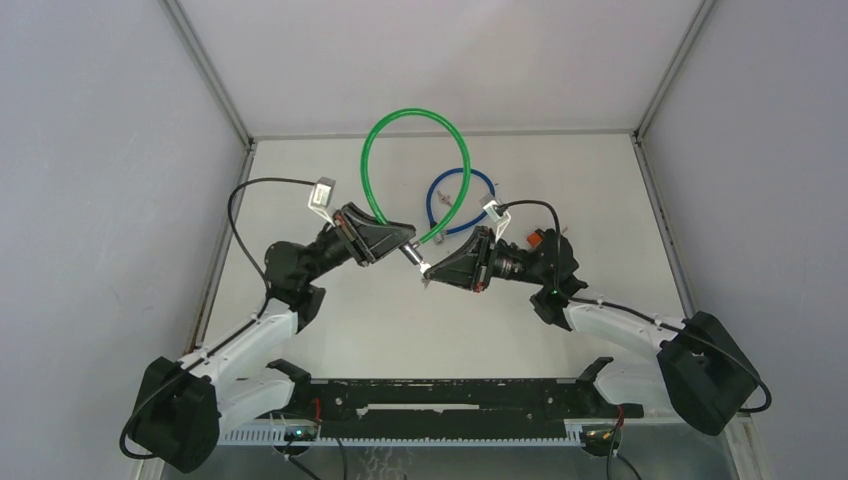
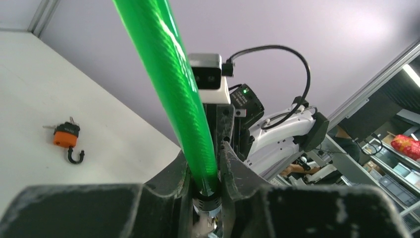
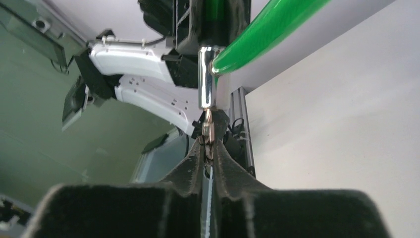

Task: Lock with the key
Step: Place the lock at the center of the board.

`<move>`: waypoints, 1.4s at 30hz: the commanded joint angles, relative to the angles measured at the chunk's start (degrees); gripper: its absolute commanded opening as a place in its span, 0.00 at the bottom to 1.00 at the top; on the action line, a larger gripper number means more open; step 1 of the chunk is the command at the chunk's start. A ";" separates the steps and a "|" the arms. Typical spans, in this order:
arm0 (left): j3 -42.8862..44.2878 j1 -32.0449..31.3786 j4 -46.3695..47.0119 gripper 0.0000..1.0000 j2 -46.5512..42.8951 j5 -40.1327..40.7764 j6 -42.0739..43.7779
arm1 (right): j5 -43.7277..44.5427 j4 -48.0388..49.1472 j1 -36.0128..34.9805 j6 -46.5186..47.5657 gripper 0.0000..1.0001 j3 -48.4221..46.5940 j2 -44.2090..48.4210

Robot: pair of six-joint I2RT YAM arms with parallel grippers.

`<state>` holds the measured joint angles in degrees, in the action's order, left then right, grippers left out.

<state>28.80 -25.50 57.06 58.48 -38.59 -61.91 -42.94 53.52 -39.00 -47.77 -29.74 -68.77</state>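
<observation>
A green cable lock [image 1: 372, 150] loops up over the table. My left gripper [image 1: 400, 243] is shut on the green cable [image 2: 168, 79] just above its black collar [image 2: 207, 202]. The chrome lock cylinder [image 3: 206, 79] sticks out of the left gripper toward my right gripper [image 3: 208, 146]. The right gripper is shut on a small metal key [image 3: 208, 130] whose tip sits in the end of the cylinder. In the top view the two grippers meet tip to tip at the lock cylinder [image 1: 412, 257], lifted above the table's middle.
A blue cable lock [image 1: 431, 203] lies coiled behind the grippers. Beside the right wrist lies a small orange padlock [image 1: 536, 239] with keys, also seen in the left wrist view as the orange padlock [image 2: 66, 138]. Frame posts stand at the back corners.
</observation>
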 commanded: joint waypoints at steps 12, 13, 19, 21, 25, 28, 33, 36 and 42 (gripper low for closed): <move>4.25 4.62 18.03 0.00 -0.06 4.47 -4.73 | -14.39 -2.01 4.15 -2.30 0.46 -5.68 -3.36; 4.25 4.66 18.05 0.00 0.09 4.18 -4.79 | -13.79 -3.87 4.29 -1.24 0.48 -6.46 -2.93; 4.51 4.67 18.19 0.00 0.64 3.47 -5.36 | -11.72 -10.74 4.66 2.56 0.58 -13.00 -3.13; 4.53 4.67 18.26 0.00 0.58 3.34 -5.33 | -11.85 -10.25 4.81 1.73 0.59 -14.69 -4.19; 4.35 4.67 18.12 0.00 0.54 3.29 -5.37 | -11.86 -8.58 4.60 -0.46 0.61 -18.16 -7.10; 4.27 4.66 18.15 0.00 0.50 3.08 -5.33 | -12.60 -7.76 3.85 -1.17 0.61 -20.09 -8.90; 4.34 4.66 18.24 0.00 0.74 2.78 -5.33 | -14.01 -7.53 2.42 -1.54 0.61 -22.44 -11.23; 4.34 4.68 18.23 0.00 0.85 2.82 -5.38 | -14.57 -7.69 1.77 -1.52 0.61 -23.52 -12.17; 4.51 4.67 18.23 0.00 1.08 2.67 -5.36 | -15.49 -8.49 0.83 -1.47 0.56 -25.42 -13.76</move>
<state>28.97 -20.97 70.22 60.01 -36.21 -66.89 -57.45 43.53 -37.28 -48.93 -51.90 -82.00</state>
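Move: The right fingers still pinch the key, at the end of the green lock's steel cylinder, whose middle lies about 3 cm left, 3 cm ahead and 3 cm above them. The left hand still holds the lock by its cable end, with the cylinder some 2 cm to its right, 2 cm back and 2 cm below. On the board, about 26 cm below the right hand, the blue lock lies roughly 30 cm ahead and 7 cm right, the orange padlock about 20 cm ahead and 24 cm right. The right hand opens its fingers wide and lets go of the key, easing about 1 cm back and 2.5 cm down before it climbs some 6 cm and shifts forward and then left after the cylinder, turning about 10 degrees counter-clockwise until the open fingers stand on either side of the hanging keys. As the right grip opens, the left hand, keeping its hold on the lock, lifts quickly by about 4 cm and goes a little left, its fingertips tipping up slightly, then stays there. ##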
